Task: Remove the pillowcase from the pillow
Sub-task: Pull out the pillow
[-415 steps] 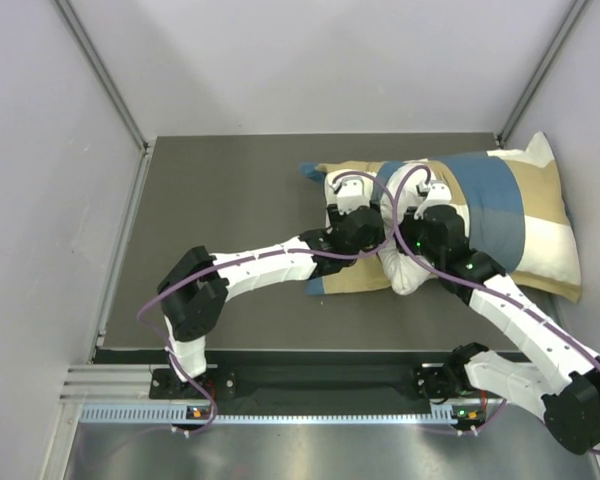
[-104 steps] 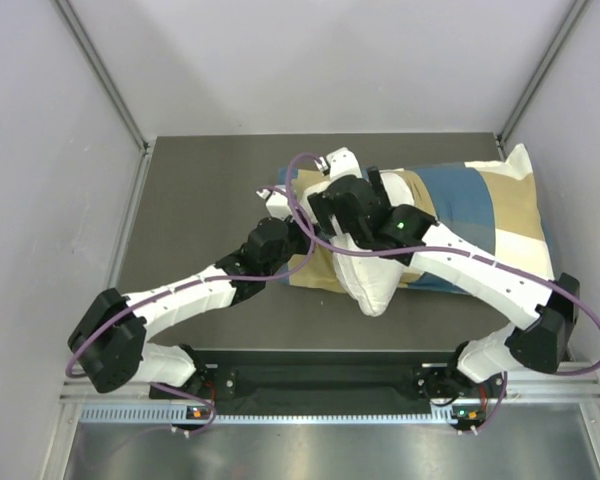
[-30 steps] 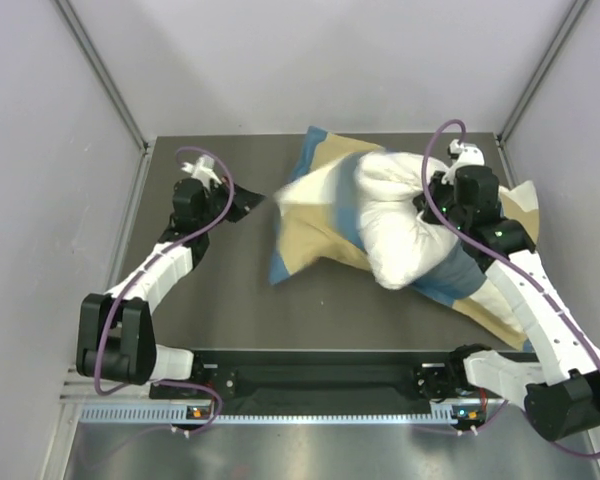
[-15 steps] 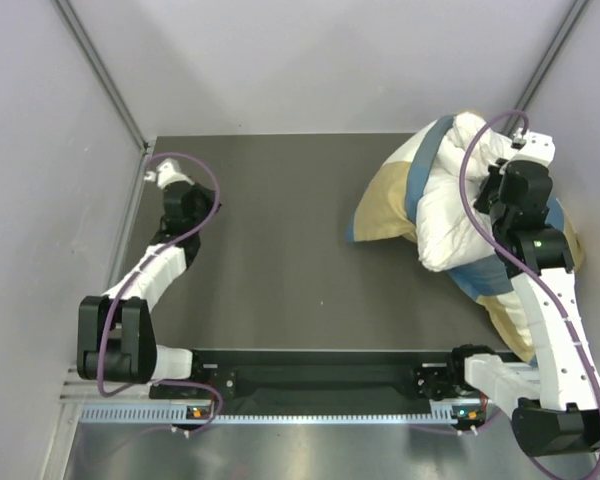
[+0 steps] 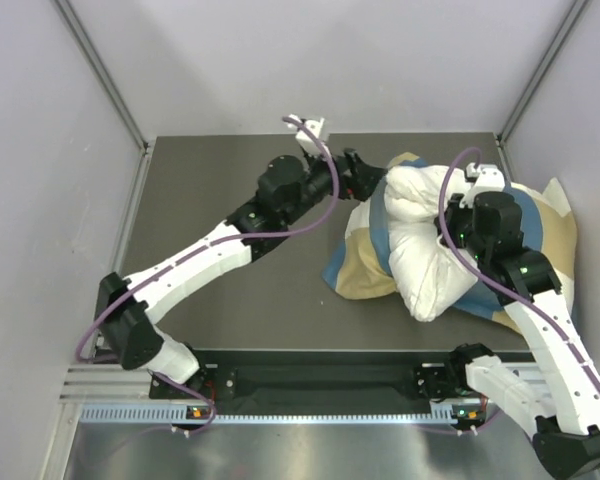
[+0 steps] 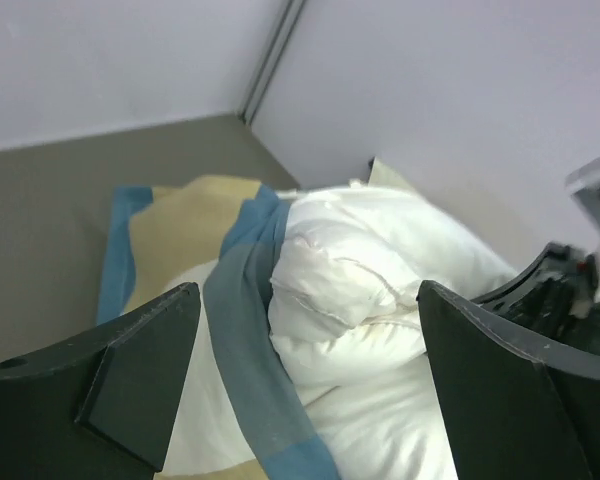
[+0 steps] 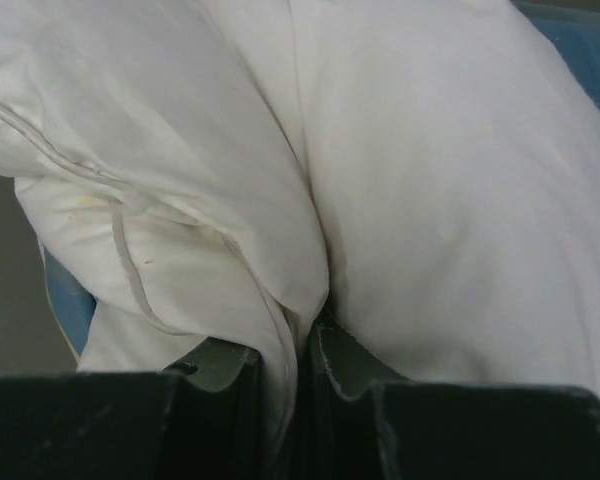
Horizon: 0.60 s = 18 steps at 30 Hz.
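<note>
The white pillow [image 5: 420,262] lies bunched at the right of the table, half out of the checked pillowcase [image 5: 358,272], whose blue and tan folds wrap its lower left and right sides. My right gripper [image 5: 443,235] is shut on a fold of the pillow [image 7: 430,180]; the pinched cloth runs down between its fingers [image 7: 220,375]. My left gripper [image 5: 370,180] hangs open just off the pillow's upper left end. In the left wrist view its gripper [image 6: 307,295] frames the pillow [image 6: 380,300] and the pillowcase's blue band [image 6: 252,330], touching neither.
The dark grey table [image 5: 230,200] is boxed in by pale walls at the left, back and right. The right wall [image 5: 580,150] stands close to the pillowcase's far edge. A black rail [image 5: 320,380] with both arm bases runs along the near edge.
My left arm swung from the left wall over to the pillow, and its gripper opened. The right arm carried the pillow and pillowcase from the back right corner toward the middle.
</note>
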Each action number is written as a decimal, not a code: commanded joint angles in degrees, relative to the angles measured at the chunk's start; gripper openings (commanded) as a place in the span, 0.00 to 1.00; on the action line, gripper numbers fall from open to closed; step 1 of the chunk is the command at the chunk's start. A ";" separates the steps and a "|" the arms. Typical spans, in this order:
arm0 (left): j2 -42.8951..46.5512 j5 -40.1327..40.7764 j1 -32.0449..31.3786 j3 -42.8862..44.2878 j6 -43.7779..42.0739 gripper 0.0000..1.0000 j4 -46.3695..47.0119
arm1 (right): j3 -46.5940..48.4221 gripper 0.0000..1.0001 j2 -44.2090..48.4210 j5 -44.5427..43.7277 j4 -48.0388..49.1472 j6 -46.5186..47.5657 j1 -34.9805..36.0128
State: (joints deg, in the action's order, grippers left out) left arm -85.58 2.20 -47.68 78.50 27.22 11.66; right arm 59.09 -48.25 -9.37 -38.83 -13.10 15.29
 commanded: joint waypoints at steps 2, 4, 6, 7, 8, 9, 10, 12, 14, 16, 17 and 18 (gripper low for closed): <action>-4.24 0.09 -2.59 0.00 -1.03 0.95 -4.98 | -1.17 0.00 1.14 -6.63 -6.00 -1.84 1.59; -3.89 1.22 -4.61 -1.59 -0.94 0.94 -4.98 | -1.61 0.00 1.31 -6.72 -5.91 -1.66 1.85; -2.93 3.60 -5.75 -5.18 0.02 0.94 -3.94 | -2.13 0.00 1.67 -6.72 -5.47 -1.84 1.85; -2.49 3.95 -5.84 -6.68 0.55 0.94 -2.97 | -2.31 0.00 1.84 -6.46 -5.29 -1.84 1.85; -2.22 4.48 -5.84 -8.78 1.16 0.94 -1.92 | -2.49 0.00 2.10 -6.02 -5.29 -1.93 1.85; -2.22 4.40 -5.84 -9.41 1.95 0.94 -1.82 | -2.75 0.00 2.19 -6.02 -5.12 -1.84 1.85; -2.31 4.13 -5.84 -10.46 2.22 0.94 -1.47 | -2.84 0.00 2.46 -5.75 -5.03 -1.93 1.94; -3.53 3.43 -5.85 -10.56 3.01 0.94 -1.03 | -3.19 0.00 2.63 -5.58 -5.03 -1.93 1.94; -5.37 2.64 -5.84 -9.86 3.36 0.94 -0.33 | -3.37 0.00 2.72 -5.14 -5.20 -1.84 2.11; -6.96 2.55 -5.84 -8.72 3.63 0.95 0.03 | -3.54 0.00 2.99 -4.79 -5.29 -1.93 2.38; -8.27 2.46 -5.84 -8.45 3.80 0.96 0.90 | -3.72 0.00 3.33 -4.61 -5.29 -2.19 2.46; -8.90 2.03 -5.84 -8.19 3.98 0.96 1.52 | -3.81 0.00 3.51 -4.43 -5.21 -2.19 2.64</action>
State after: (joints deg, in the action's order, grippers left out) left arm -92.01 4.51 -53.56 68.03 30.11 8.36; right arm 56.55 -45.84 -9.69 -39.03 -14.63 17.91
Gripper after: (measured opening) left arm 0.955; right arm 0.130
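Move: The pillowcase's blue-banded edge lies some 23 cm below the open left hand, about 5 cm to its right and roughly 1 cm back. The bared white pillow bulges about 12 cm to that hand's right, 2 cm back and 19 cm lower; the case's loose blue corner is 3 cm to its left, 3 cm back, near the table. From the right hand, still pinching the pillow, the banded edge is roughly 11 cm left, 5 cm ahead and 11 cm lower. The blue band beside the bared pillow is what the left hand drops towards, about 16 cm down with a small drift back and to the right, slowing sharply near the end. Its wrist tips the wide-open fingers some 20 degrees downward, bringing them close over the cloth; contact can't be seen. The right hand stays almost in place, keeping its pinch on the pillow. ##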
